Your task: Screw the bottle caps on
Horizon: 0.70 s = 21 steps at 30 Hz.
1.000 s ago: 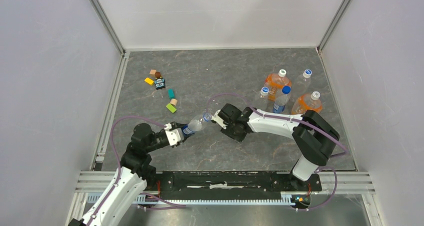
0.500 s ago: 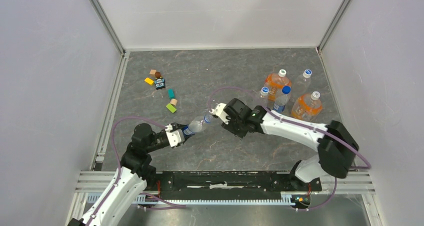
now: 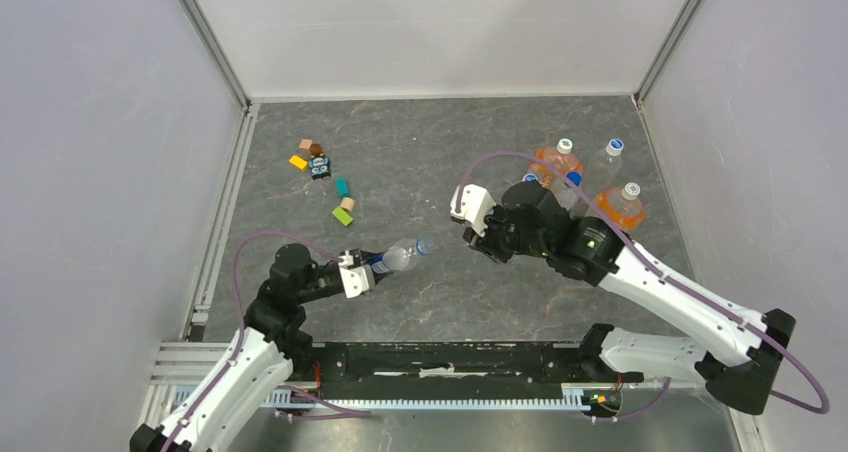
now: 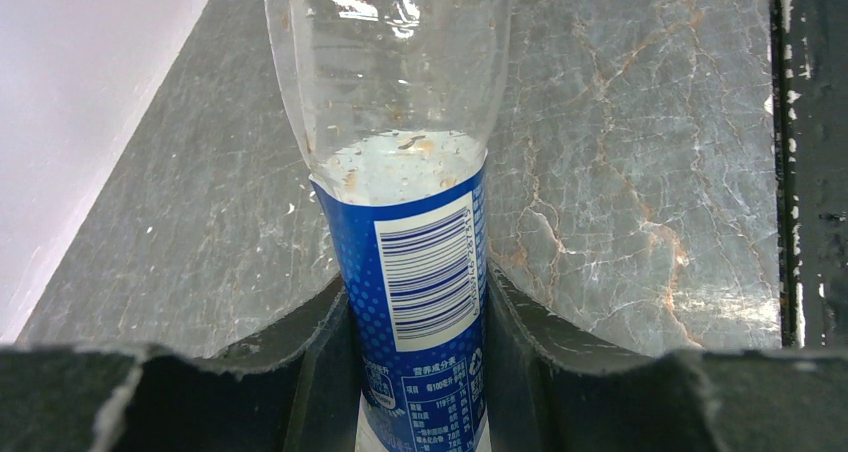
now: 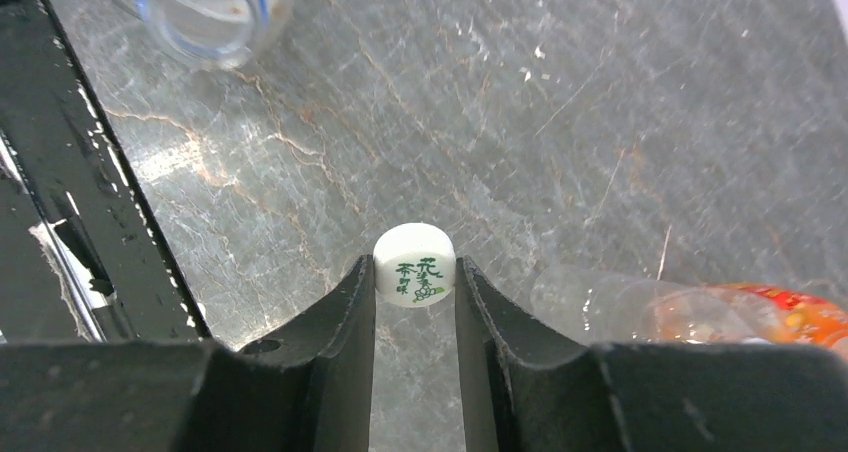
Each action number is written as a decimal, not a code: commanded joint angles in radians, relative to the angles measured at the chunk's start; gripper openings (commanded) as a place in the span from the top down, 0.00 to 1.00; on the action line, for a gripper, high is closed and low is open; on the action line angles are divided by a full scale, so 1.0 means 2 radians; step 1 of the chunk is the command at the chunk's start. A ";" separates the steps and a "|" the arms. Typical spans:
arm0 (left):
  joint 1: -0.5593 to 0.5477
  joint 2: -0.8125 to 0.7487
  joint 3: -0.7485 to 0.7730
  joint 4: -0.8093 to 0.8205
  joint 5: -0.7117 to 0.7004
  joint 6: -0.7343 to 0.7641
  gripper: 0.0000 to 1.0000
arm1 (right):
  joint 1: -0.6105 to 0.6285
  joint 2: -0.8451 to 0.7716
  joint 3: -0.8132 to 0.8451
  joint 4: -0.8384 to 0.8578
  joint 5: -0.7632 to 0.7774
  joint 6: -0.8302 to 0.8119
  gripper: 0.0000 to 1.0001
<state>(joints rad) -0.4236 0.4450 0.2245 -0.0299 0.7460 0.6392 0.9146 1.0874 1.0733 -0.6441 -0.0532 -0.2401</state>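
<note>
My left gripper (image 3: 355, 274) is shut on the blue label band of a slim clear bottle (image 3: 397, 258), held tilted above the table with its neck pointing right. The left wrist view shows both fingers pressed against the label (image 4: 425, 272). The bottle's mouth (image 5: 200, 12) shows open in the right wrist view. To the right of the neck and apart from it, my right gripper (image 3: 468, 210) is shut on a small white bottle cap with green print (image 5: 415, 262), pinched at the fingertips. The cap is hidden in the top view.
A cluster of bottles stands at the back right behind the right arm: two with orange liquid (image 3: 550, 160) (image 3: 622, 206), a clear one (image 3: 607, 160) and one with a blue cap (image 3: 572, 179). Small coloured blocks (image 3: 343, 212) and a toy figure (image 3: 319, 165) lie at the back left.
My right gripper has pulled back from the bottle's neck, straight up, with the cap in it. The left gripper and bottle have shifted slightly right and down.
</note>
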 commanded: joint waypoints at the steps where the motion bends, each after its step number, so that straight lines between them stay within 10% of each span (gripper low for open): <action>1: -0.011 0.028 0.037 0.005 0.023 0.044 0.53 | 0.003 -0.033 0.025 0.020 -0.035 -0.037 0.99; 21: -0.048 0.096 0.079 -0.036 0.017 0.114 0.56 | 0.011 -0.047 0.018 0.070 -0.152 -0.069 1.00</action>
<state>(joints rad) -0.5129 0.6594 0.3710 -0.1074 0.7677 0.8200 0.9279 0.9920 1.0920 -0.5522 -0.3225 -0.3653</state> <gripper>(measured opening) 0.465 0.350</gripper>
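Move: The open mouth of the blue-labelled bottle lies about 9 cm to the left of the right hand, which already holds the white cap, some 4 cm back and 4 cm above it. A finished bottle stands about 9 cm ahead and 12 cm right of the right hand, an orange-labelled bottle some 17 cm ahead and 19 cm right, both centred about 11 cm lower. From the left hand, gripping the bottle, the cap lies about 8 cm ahead, 20 cm right and 5 cm up. The white cap, kept pinched, is carried up about 6 cm, back and to the left towards the bottle's open mouth, while the right hand swings roughly 20 degrees counter-clockwise to face it. The bottle comes to meet it: the left hand keeps its grip, shifts about 2.5 cm right and turns some 10 degrees clockwise, its right side dipping slightly. ##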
